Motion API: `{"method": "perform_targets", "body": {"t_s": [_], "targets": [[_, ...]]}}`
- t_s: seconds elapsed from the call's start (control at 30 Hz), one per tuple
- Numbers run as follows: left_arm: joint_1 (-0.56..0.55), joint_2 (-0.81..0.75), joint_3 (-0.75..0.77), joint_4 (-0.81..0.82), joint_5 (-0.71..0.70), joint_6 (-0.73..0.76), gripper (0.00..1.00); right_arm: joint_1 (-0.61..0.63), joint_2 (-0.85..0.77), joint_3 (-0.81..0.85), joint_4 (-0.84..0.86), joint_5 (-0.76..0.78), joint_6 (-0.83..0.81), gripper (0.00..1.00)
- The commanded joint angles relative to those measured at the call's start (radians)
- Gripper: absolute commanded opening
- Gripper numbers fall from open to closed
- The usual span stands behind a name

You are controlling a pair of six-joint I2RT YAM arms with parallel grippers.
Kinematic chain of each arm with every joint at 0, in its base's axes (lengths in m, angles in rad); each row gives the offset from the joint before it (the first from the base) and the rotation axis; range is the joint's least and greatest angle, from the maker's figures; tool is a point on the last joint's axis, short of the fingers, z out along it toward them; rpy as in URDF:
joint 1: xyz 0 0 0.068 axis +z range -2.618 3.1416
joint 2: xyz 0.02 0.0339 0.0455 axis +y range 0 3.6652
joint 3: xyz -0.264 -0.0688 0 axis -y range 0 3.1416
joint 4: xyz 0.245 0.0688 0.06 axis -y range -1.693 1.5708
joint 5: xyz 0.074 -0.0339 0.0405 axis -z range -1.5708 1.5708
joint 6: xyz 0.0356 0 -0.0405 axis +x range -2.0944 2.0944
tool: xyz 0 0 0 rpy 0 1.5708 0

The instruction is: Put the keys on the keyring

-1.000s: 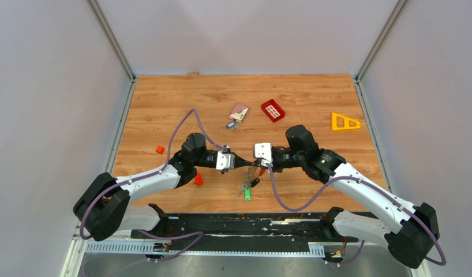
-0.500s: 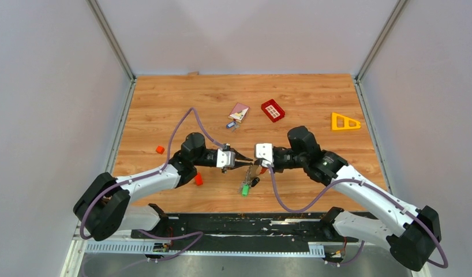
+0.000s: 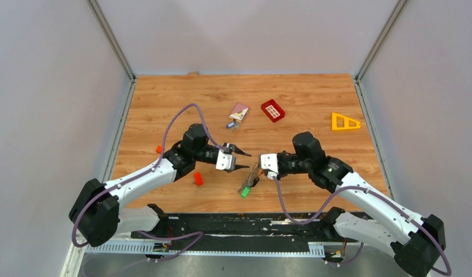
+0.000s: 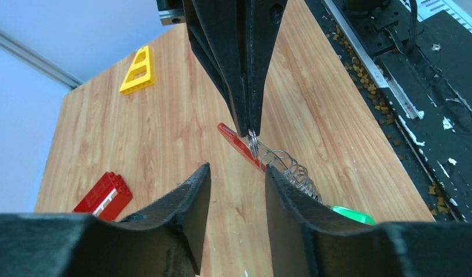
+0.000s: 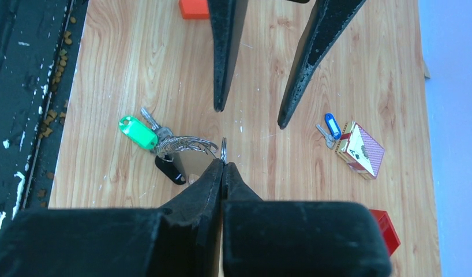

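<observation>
My right gripper (image 3: 259, 167) (image 5: 223, 164) is shut on the small metal loop of the keyring (image 5: 223, 149) (image 4: 253, 138), just above the table's middle front. Coiled rings (image 5: 184, 144), a green-headed key (image 3: 244, 192) (image 5: 138, 133) and a black-headed key (image 5: 170, 170) hang from the loop above the wood. The keyring's red piece (image 4: 236, 144) shows under the loop. Facing it a little to the left, my left gripper (image 3: 236, 158) (image 4: 236, 168) is open with nothing between its fingers. A blue-headed key (image 3: 229, 124) (image 5: 329, 128) lies apart, farther back.
A card box (image 3: 239, 111) lies next to the blue key. A red gridded tray (image 3: 272, 110) sits to the right of it, and a yellow triangle (image 3: 344, 122) at the back right. Two small blocks, one orange and one red, lie by the left arm.
The left gripper has opened and let go of the keyring. The right arm has shifted only slightly with the keyring, the keys still hanging from it.
</observation>
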Motion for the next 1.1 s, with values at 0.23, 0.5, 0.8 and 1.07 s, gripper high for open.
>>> {"method": "perform_targets", "body": {"t_s": [0.23, 0.5, 0.8, 1.07], "targets": [[-0.001, 0.022, 0.054, -0.164, 0.059, 0.140, 0.32, 0.008, -0.126, -0.068, 0.073, 0.001, -0.211, 0.00], [-0.034, 0.026, 0.044, -0.130, 0.017, 0.119, 0.29, 0.010, -0.192, -0.104, 0.080, 0.016, -0.305, 0.00], [-0.063, 0.018, 0.021, 0.007, -0.068, -0.011, 0.29, 0.009, -0.142, -0.063, 0.064, -0.017, -0.205, 0.00], [-0.093, 0.016, 0.031, 0.017, -0.131, -0.034, 0.29, 0.002, -0.013, 0.058, -0.001, -0.062, -0.022, 0.00]]}}
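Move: To the left hand's right by about 3 cm, some 2 cm back and roughly level, the keyring's wire end sticks out of the right fingertips. From the left hand, the black key tag is about 7 cm back, 2 cm to the right and 6 cm lower; the green tag is some 10 cm back, 1 cm to the left and 7 cm lower. The wire end is only about 1 cm to the left of the right hand, otherwise level with it. Narrowing its half-open fingers to under a third, the left hand dips about 2 cm and eases back, then rises most of the way and slides right towards the wire end, its rear fingertip coming close. The right hand keeps its pinch on the keyring, draws a good centimetre right, rolling nearly 20 degrees about its fingers, then returns most of the way and rolls partly back. ##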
